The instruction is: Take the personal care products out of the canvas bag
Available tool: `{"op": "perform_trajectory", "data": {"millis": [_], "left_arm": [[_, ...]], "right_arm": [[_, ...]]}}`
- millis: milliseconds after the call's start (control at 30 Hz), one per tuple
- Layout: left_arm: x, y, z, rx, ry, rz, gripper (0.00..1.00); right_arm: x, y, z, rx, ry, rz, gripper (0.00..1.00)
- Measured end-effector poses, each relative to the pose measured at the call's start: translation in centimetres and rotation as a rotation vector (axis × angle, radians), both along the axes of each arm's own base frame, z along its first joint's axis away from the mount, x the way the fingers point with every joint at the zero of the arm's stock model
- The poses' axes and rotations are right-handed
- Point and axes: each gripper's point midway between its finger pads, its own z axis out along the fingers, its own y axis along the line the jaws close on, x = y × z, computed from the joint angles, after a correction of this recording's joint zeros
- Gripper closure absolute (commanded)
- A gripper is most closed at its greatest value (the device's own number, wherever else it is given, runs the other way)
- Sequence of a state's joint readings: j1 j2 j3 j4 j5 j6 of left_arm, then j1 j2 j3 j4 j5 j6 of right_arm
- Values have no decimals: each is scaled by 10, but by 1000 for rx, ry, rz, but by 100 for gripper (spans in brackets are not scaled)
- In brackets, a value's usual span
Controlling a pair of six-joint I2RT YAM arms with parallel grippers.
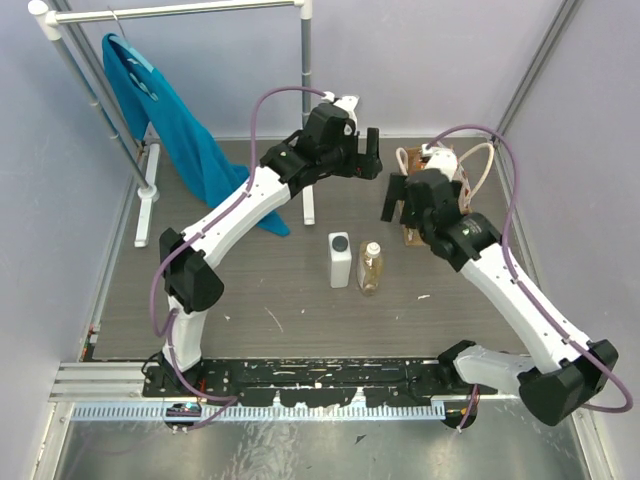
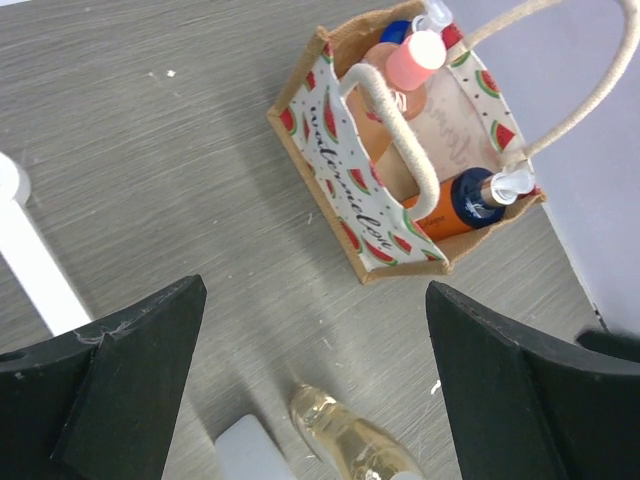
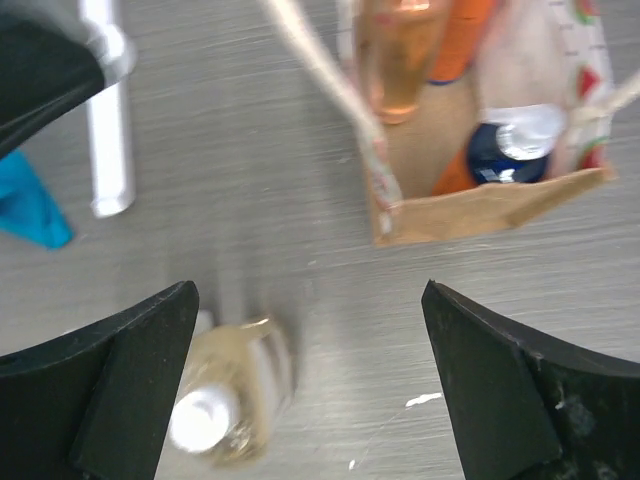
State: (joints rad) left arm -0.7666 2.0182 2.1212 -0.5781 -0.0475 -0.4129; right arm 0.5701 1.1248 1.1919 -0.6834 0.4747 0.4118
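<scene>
The canvas bag (image 2: 352, 222), tan with a watermelon print and pale cord handles, stands at the back right and is mostly hidden behind my right arm in the top view (image 1: 411, 236). Inside it are a pinkish bottle (image 2: 405, 70) and an orange bottle with a blue band (image 2: 462, 205); both also show in the right wrist view, the pinkish bottle (image 3: 398, 55) and the orange bottle (image 3: 497, 155). A white rectangular bottle (image 1: 340, 260) and a clear amber bottle (image 1: 370, 268) stand side by side on the table. My right gripper (image 3: 308, 290) is open high up by the bag. My left gripper (image 2: 315, 292) hangs open and empty near the bag.
A teal-blue cloth (image 1: 170, 120) hangs from a white rack (image 1: 307, 95) at the back left. The rack's white foot (image 3: 105, 150) lies on the table near the bottles. Pale walls close the table in on three sides.
</scene>
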Motion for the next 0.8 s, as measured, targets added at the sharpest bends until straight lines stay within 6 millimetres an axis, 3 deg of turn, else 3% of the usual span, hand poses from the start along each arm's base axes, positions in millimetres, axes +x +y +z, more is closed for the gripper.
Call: {"op": "perform_trajectory", "data": {"millis": [100, 200, 467, 567, 633, 667, 733, 800], "left_arm": [[0, -8, 1, -26, 6, -19, 2], [0, -10, 3, -37, 7, -23, 1], [-2, 0, 1, -17, 5, 0, 2], [-4, 10, 5, -13, -1, 11, 1], [-4, 19, 9, -14, -5, 22, 2], [-4, 23, 11, -15, -7, 29, 1], [-3, 30, 13, -17, -8, 39, 1], [-2, 35, 14, -17, -8, 46, 1]], "right_arm": [[20, -39, -8, -31, 25, -105, 0], [39, -59, -26, -51, 76, -142, 1], [85, -49, -95, -103, 221, -64, 5], [95, -47, -114, -138, 257, -45, 29], [100, -46, -121, -158, 272, -31, 59], [102, -45, -123, -162, 274, -22, 69], [103, -42, -125, -158, 277, -5, 78], [103, -39, -124, -153, 274, 6, 79]]}}
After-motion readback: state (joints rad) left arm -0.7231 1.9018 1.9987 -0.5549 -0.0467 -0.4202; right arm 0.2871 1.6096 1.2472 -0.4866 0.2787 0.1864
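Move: The canvas bag's near-left rim corner lies about 10 cm ahead of the right hand, 4 cm to its right and 13 cm below. The bag's middle is some 8 cm farther out and 8 cm farther right than that corner. Inside, the blue cologne bottle is about 12 cm ahead and 15 cm right of the hand. The clear bottle stands roughly 4 cm back and 5 cm left. From the left hand, the corner is some 20 cm right, 3 cm ahead and 15 cm below. Swing the open right gripper forward and to the right towards the canvas bag, then drive it forward and down, about 10 cm out and 12 cm down in all, tipping the fingers some 15 degrees downward. At the near-left rim by the rope handle's base, close most of the way to pinch the bag's wall. Let the open left hand ease about 4 cm left, away from the bag. ##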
